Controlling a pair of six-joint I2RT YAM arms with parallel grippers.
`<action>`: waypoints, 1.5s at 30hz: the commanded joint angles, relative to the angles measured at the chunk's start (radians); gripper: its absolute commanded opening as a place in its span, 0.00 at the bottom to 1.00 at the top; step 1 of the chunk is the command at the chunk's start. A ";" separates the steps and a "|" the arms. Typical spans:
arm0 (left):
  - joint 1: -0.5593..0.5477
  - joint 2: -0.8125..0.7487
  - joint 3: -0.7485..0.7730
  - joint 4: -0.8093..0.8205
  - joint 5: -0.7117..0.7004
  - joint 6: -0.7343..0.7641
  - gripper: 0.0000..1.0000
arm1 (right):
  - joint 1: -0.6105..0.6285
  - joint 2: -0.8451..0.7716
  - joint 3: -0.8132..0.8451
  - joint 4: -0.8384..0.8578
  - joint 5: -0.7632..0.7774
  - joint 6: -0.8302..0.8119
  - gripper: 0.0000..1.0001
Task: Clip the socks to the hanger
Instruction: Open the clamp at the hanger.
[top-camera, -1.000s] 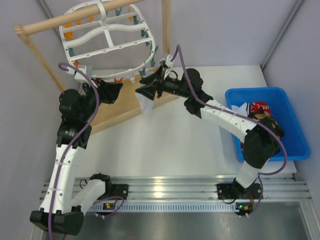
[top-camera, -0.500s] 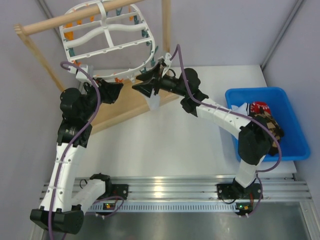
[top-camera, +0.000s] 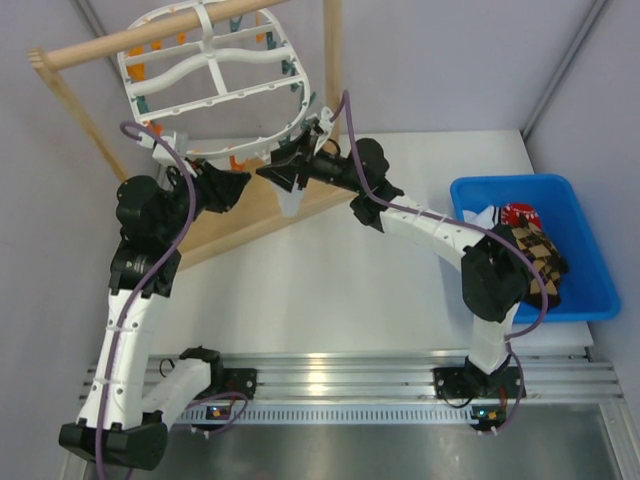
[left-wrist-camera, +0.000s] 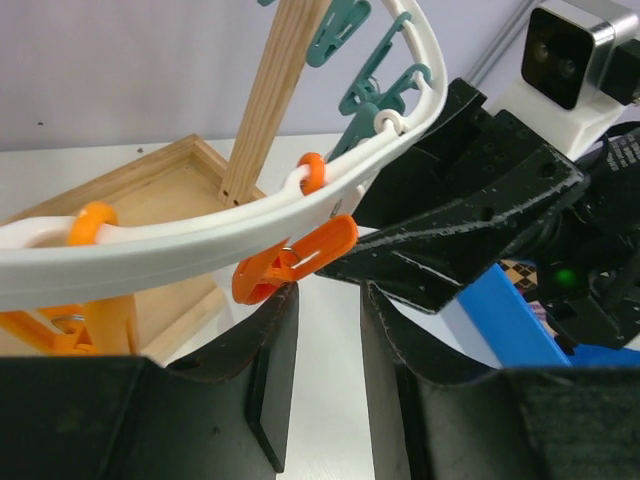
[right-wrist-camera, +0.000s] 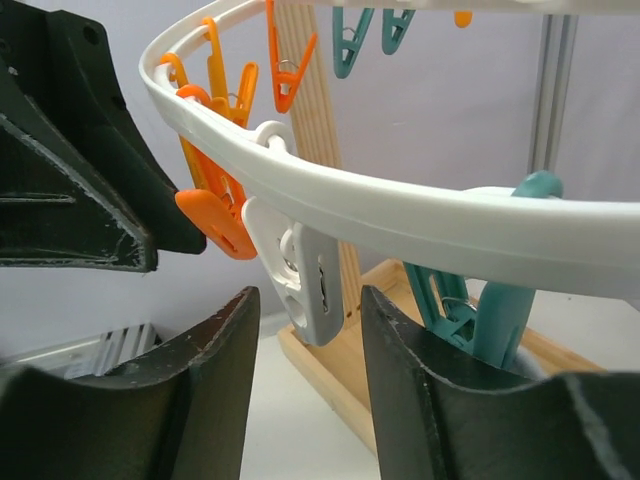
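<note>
The white oval hanger (top-camera: 210, 35) hangs from the wooden pole, with orange and teal clips on its rim. My left gripper (top-camera: 235, 185) is open under the near rim (left-wrist-camera: 200, 235); an orange clip (left-wrist-camera: 295, 262) rests just above its fingertips (left-wrist-camera: 325, 295). My right gripper (top-camera: 275, 172) faces it, open and empty, with a white clip (right-wrist-camera: 300, 275) hanging between its fingertips (right-wrist-camera: 305, 300). A small white piece (top-camera: 290, 204) hangs below the right gripper in the top view; I cannot tell what holds it. The other socks (top-camera: 525, 230), red, white and argyle, lie in the blue bin.
The wooden rack's pole (top-camera: 90, 48), upright post (top-camera: 332, 50) and tray base (top-camera: 230, 225) stand under and behind the hanger. The blue bin (top-camera: 585, 285) sits at the right edge of the white table. A teal clip (right-wrist-camera: 490, 310) hangs beside my right finger.
My right gripper has moved slightly left along the hanger's near rim, closer to the left gripper. The white piece below it shifted with it. The left arm has hardly moved.
</note>
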 joint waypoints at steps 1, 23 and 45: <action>0.004 -0.023 0.059 -0.011 0.051 -0.027 0.36 | 0.018 -0.017 0.044 0.097 0.015 -0.015 0.44; 0.004 0.063 0.141 0.037 0.040 -0.131 0.33 | 0.087 -0.137 -0.027 -0.041 0.187 -0.237 0.08; -0.022 0.094 0.111 0.091 -0.058 -0.111 0.36 | 0.136 -0.168 -0.036 -0.141 0.282 -0.312 0.00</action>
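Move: The white clamp on the hanger is just off the right fingertips, its middle about 2 cm to the left and 1 cm above the hand. The teal clamp with the sock is some 4 cm ahead, about level sideways and 1 cm up; an orange clamp is roughly 5 cm left, 2 cm back and 2 cm up. From the left hand the white clamp lies about 4 cm ahead, 4 cm right and 2 cm up. The right fingers close and pinch the lower end of the white clamp, keep their hold while the hand lifts about 2 cm, draws slightly back and sinks most of that again, turning some 15 degrees clockwise with a roll. The left hand, fingers staying part open, backs off and rises about 3 cm, dips and rises again, then goes forward past the orange clamp until a fingertip comes up against the white clamp's leg. ##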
